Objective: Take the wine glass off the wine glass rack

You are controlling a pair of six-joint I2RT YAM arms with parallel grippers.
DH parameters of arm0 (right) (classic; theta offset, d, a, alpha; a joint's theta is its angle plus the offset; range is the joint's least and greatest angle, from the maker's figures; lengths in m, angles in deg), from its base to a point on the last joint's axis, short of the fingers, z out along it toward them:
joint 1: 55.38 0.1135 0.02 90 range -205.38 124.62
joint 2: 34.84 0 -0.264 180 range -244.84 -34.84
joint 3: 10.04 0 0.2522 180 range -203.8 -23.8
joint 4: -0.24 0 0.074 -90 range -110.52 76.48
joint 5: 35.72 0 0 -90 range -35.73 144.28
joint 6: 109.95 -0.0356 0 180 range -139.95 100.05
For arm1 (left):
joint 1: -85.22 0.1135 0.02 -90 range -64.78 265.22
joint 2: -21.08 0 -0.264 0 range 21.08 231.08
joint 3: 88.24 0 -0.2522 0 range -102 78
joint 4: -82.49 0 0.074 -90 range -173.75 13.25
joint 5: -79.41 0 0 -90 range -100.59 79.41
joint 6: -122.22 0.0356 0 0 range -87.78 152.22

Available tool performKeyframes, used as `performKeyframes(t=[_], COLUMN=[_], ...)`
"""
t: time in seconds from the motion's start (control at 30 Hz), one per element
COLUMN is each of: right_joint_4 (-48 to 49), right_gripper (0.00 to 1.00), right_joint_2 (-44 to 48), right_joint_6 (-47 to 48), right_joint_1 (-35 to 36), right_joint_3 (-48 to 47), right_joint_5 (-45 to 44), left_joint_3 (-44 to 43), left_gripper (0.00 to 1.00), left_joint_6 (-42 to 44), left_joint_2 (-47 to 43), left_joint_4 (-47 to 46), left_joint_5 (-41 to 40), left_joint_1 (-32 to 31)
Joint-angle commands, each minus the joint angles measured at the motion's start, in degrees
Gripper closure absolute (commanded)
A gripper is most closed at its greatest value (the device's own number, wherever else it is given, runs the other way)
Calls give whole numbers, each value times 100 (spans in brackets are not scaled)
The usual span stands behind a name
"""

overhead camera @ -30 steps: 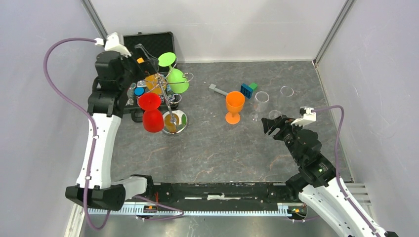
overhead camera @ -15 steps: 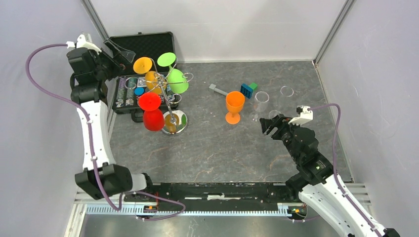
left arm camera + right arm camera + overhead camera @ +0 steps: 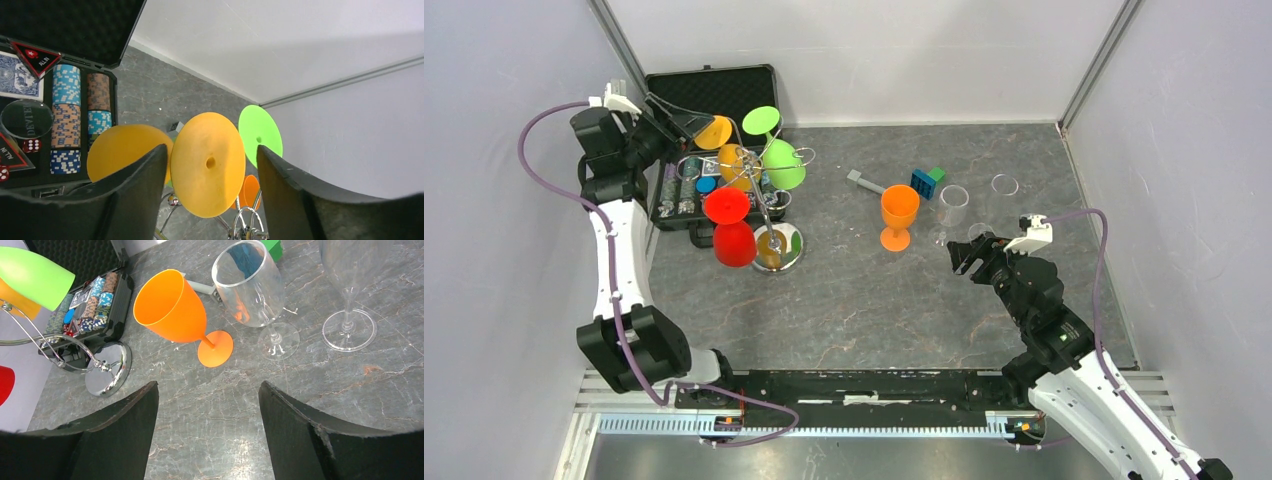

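The wine glass rack [image 3: 764, 205] stands left of centre on its shiny disc base [image 3: 107, 367], and its chrome hooks [image 3: 250, 225] show at the bottom of the left wrist view. A yellow wine glass [image 3: 736, 165] hangs from it upside down. Its round foot [image 3: 207, 162] sits between the fingers of my left gripper [image 3: 211, 147] [image 3: 692, 127], which stands open around it with a gap on each side. Green [image 3: 784, 163] and red [image 3: 735, 243] glasses hang there too. At the right, my right gripper [image 3: 969, 255] [image 3: 207, 385] is open over bare table.
An open black case [image 3: 714, 85] of poker chips [image 3: 65, 120] lies behind the rack. An orange glass [image 3: 900, 215] and two clear glasses [image 3: 252, 287] [image 3: 347, 280] stand mid-table. Blue and green blocks [image 3: 927, 180] and a grey piece [image 3: 864, 182] lie beyond them.
The left arm swung back to the left, then brought its gripper right so the yellow glass's foot lies between the jaws, which have narrowed. The right arm barely shifted.
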State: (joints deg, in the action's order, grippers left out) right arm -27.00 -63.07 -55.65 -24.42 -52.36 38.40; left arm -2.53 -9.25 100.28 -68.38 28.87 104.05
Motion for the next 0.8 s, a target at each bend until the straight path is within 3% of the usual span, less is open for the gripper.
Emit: performKeyframes(t=[0.0,0.5,0.77], right_joint_4=[239,240,264], right_gripper=[22,22,22], right_joint_2=[13,6,-11], right_joint_6=[110,61,53], right_joint_1=[-11,-16,-16], right_joint_3=[4,30,34], right_joint_5=[-29,-37,-33], left_joint_3=[159,630,678], left_gripper=[35,69,98], left_joint_6=[-534,-1697,-1933], left_joint_2=[90,214,230], left_joint_4=[-482,-1601,-2024], left_joint_5=[474,1195,1317], left_joint_1=[133,326,375])
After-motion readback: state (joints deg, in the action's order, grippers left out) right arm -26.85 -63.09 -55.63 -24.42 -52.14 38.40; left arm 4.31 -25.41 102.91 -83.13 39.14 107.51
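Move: The foot of the yellow wine glass hangs in the rack right at the left fingertips, its middle about 2 cm ahead, 3 cm right and 1 cm below the hand point. From the left hand, the light green glass's foot is some 4 cm ahead and 12 cm right, the rack's hub 4 cm back and 10 cm right, the red glass's foot 12 cm back and 5 cm right, all slightly lower. For the right hand, the yellow foot lies roughly 20 cm ahead, 55 cm left and 15 cm higher. The yellow glass's foot is taken by its near rim: the left hand stays almost in place, sinking only about 1 cm, and rolls some 15 degrees so that its left side drops. Meanwhile the fingers close steadily from three-quarters open to nearly shut, ending with the thin foot pinched between the fingertips. ##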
